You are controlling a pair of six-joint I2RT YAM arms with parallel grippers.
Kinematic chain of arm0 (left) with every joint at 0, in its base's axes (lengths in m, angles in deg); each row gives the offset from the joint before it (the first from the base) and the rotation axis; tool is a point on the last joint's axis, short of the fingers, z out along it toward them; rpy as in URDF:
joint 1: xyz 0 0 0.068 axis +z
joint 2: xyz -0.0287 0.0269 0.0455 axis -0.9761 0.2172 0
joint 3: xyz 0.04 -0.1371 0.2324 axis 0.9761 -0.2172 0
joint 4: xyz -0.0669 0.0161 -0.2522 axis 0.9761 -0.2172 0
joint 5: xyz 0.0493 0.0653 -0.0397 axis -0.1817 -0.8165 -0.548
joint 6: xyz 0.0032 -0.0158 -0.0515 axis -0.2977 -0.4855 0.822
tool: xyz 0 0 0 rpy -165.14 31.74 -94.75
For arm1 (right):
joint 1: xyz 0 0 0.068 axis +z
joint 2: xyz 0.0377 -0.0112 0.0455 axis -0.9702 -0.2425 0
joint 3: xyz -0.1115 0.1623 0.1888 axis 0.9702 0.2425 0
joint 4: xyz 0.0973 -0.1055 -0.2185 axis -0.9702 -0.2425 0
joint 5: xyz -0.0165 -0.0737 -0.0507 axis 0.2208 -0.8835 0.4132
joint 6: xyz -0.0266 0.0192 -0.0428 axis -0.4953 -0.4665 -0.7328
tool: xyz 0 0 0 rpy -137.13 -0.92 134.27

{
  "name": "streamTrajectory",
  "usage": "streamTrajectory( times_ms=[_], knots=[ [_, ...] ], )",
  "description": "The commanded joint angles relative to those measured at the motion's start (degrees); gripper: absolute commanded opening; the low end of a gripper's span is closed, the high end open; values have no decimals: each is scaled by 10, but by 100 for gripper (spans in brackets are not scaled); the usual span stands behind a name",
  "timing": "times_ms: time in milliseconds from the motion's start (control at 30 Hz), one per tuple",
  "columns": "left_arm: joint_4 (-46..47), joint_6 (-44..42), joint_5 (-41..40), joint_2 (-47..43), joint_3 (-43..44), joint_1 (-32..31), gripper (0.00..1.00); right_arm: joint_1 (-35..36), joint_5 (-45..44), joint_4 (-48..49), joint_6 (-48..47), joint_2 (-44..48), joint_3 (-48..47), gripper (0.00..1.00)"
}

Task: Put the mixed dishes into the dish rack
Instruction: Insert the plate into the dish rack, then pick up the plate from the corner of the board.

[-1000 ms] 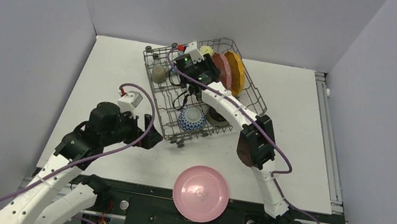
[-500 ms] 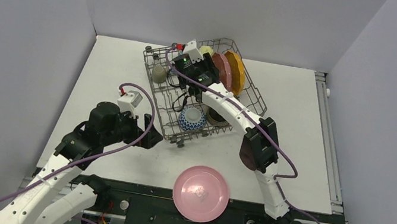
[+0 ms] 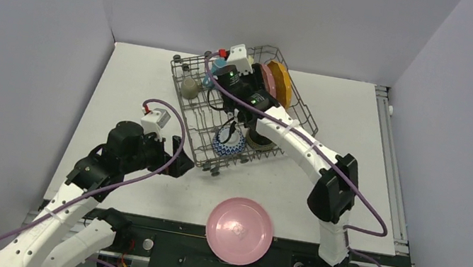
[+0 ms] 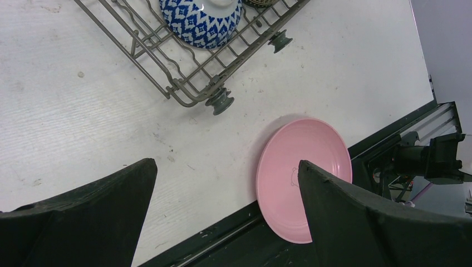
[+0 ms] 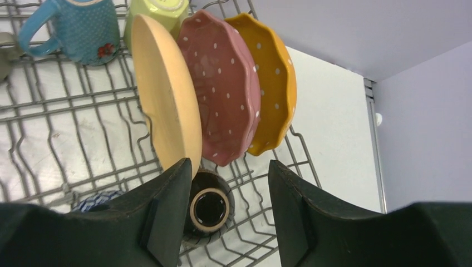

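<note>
The dish rack [image 3: 297,118] stands at the table's far middle. In it stand upright a yellow plate [image 5: 167,94], a dark pink plate [image 5: 225,83] and an orange plate [image 5: 273,78]. My right gripper [image 5: 228,183] hangs open just in front of them, its left finger beside the yellow plate, nothing between the jaws. Below it lies the dark brown bowl [image 5: 210,207]. A blue-white bowl [image 4: 201,19] sits in the rack's near corner. The light pink plate [image 3: 240,229] lies over the table's near edge. My left gripper [image 4: 227,164] is wide open above bare table.
A blue mug [image 5: 83,30] and a pale-yellow mug [image 5: 158,8] sit at the rack's far side, a grey mug [image 3: 189,87] at its left. The rack's small wheels [image 4: 221,103] rest on the table. A black rail [image 3: 187,247] runs along the near edge.
My right gripper has opened wider and its wrist has shifted up and to the right, the elbow swinging right. The left arm has not moved.
</note>
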Motion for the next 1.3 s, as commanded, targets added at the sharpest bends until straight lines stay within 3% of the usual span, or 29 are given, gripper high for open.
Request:
streamTrajectory(
  times_ms=[0,333,733,1033,1267],
  knots=[
    [25,-10,2,3,3,4,96,18,21,4,37,86,44,49],
    [21,-4,-21,17,3,-20,96,71,36,9,76,245,204,49],
    [-33,51,-191,32,20,-178,96,107,141,15,187,462,431,51],
    [-9,156,-180,81,-15,-268,96,114,146,-23,251,607,564,53],
    [31,212,-178,113,-48,-326,96,117,166,-60,286,653,609,54]
  ],
)
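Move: The pink plate, next to be taken, lies about 35 cm back and 3 cm right of the right hand, some 23 cm lower. The just-racked yellow plate stands about 8 cm ahead and 3 cm left of that hand, the black bowl 2 cm back and 6 cm right. From the left hand the pink plate is 12 cm back, 17 cm right and 18 cm below; the patterned bowl is 11 cm ahead and 10 cm right. Backward, quickly, the empty right hand pulls away from the yellow plate and out of the rack towards the pink plate, about 24 cm back and 11 cm right, rising slightly before sinking, its left side rolling up nearly 30 degrees. The left hand, wide open, starts later and goes some 7 cm down, back and right towards the pink plate, tipping further down. Neither touches the pink plate. ##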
